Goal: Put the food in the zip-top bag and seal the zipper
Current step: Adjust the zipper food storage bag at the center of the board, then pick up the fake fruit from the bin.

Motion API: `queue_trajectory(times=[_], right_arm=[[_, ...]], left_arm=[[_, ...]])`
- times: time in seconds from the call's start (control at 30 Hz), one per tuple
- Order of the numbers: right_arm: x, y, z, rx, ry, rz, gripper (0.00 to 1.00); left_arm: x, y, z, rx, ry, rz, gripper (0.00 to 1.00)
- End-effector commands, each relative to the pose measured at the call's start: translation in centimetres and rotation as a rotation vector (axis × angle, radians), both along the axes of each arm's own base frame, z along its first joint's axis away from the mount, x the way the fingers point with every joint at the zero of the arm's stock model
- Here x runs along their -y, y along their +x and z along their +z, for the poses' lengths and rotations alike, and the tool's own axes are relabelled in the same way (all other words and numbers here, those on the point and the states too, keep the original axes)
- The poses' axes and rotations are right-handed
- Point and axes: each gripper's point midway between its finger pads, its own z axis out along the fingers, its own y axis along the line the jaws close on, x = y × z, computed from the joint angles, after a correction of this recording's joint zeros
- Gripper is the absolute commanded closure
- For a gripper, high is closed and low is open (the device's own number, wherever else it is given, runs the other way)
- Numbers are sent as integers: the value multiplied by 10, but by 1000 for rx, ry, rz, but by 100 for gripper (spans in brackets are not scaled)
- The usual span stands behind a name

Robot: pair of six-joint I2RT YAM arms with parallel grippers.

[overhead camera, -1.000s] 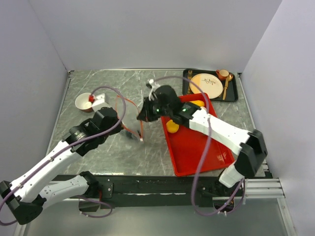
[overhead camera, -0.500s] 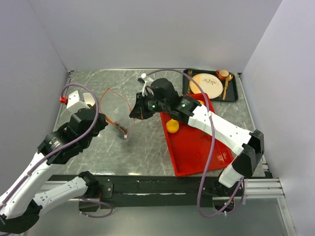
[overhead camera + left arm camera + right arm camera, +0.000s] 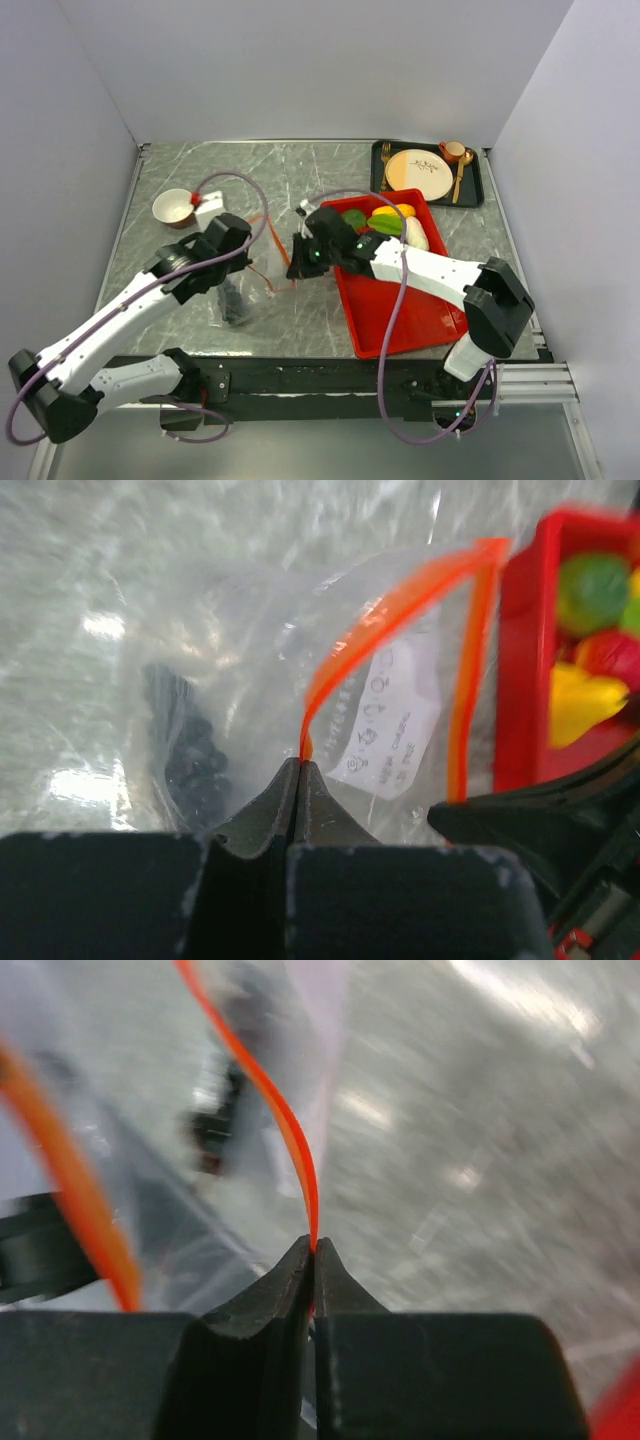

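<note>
The clear zip-top bag (image 3: 245,290) hangs between my two grippers over the marble table, its mouth open. Dark purple grapes (image 3: 232,302) lie inside it; they also show in the left wrist view (image 3: 190,760). My left gripper (image 3: 257,264) is shut on the orange-red zipper strip (image 3: 380,630) at one side of the mouth. My right gripper (image 3: 297,268) is shut on the strip (image 3: 270,1100) at the other side. More food sits in the red tray (image 3: 400,310): a green piece (image 3: 353,217), a yellow piece (image 3: 397,211) and a white piece (image 3: 416,236). The slider is not visible.
A black tray (image 3: 475,190) with a cream plate (image 3: 418,173), gold cutlery and a small cup stands at the back right. A small bowl (image 3: 173,207) sits at the back left. Walls close in three sides.
The right gripper moved its side of the bag's mouth toward the near side and down. The left arm swung back from the far left. The bag now sags lower with the grapes in it.
</note>
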Motion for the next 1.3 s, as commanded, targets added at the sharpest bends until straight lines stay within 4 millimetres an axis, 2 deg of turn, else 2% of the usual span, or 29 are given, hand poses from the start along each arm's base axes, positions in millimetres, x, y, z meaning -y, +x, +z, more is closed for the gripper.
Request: queue_trajectory(times=[0.0,0.07,0.17,0.2,0.23,0.27,0.33,0.37,0.47,0.53,0.63,0.73,0.83,0.93,1.13,1.27], right_arm=[[14,15,17,75,46,-149,77],[25,20,17,101,23,-195,63],[43,28,23,140,-1,-256,59],[47,29,25,148,-6,-267,48],[56,34,27,170,-20,-301,42],[63,36,38,194,-11,-321,40],[85,45,41,222,-39,-390,39],[96,47,52,243,-23,-417,33],[130,59,53,259,-41,-495,32],[154,68,44,250,-84,-547,32],[177,77,28,227,-152,-575,32],[181,82,9,193,-200,-560,31],[178,88,4,184,-215,-551,32],[176,96,-10,155,-258,-552,32],[169,107,-28,139,-299,-531,31],[167,115,-33,144,-307,-524,31]], left_arm=[[32,8,0,11,-74,-129,99],[42,10,2,12,-91,-164,99],[53,15,5,18,-98,-213,99],[58,15,6,12,-102,-240,99],[61,16,7,15,-105,-250,99],[64,17,10,24,-114,-264,99],[72,16,13,25,-133,-300,99],[74,15,13,25,-143,-311,99],[84,16,15,35,-183,-343,99],[91,15,11,30,-200,-362,99],[96,15,6,14,-207,-377,99],[99,17,4,8,-207,-382,99],[99,18,4,10,-204,-377,99],[99,18,2,6,-204,-371,99],[99,18,0,2,-205,-364,99],[100,21,0,-4,-192,-366,99]])
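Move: Both hands still pinch the orange-edged zipper bag. The left holds one rim, with the right rim about 11 cm to its right, 3 cm back and roughly level; the red box's left wall is some 24 cm to its right and lower. From the right hand, the yellow pear is about 16 cm right, 11 cm ahead and 10 cm below; the red fruit sits 5 cm right of the pear and 4 cm beyond, the green fruit 9 cm straight beyond. Letting go of the bag's right rim, the right fingers open wide as the hand dips slightly, then arcs up and over the box wall, about 17 cm right and 9 cm forward, turning clockwise some 30 degrees and sinking open towards the yellow pear. The left fingers keep their pinch on the other rim and carry it about 9 cm right towards the box, turning some 20 degrees clockwise. ##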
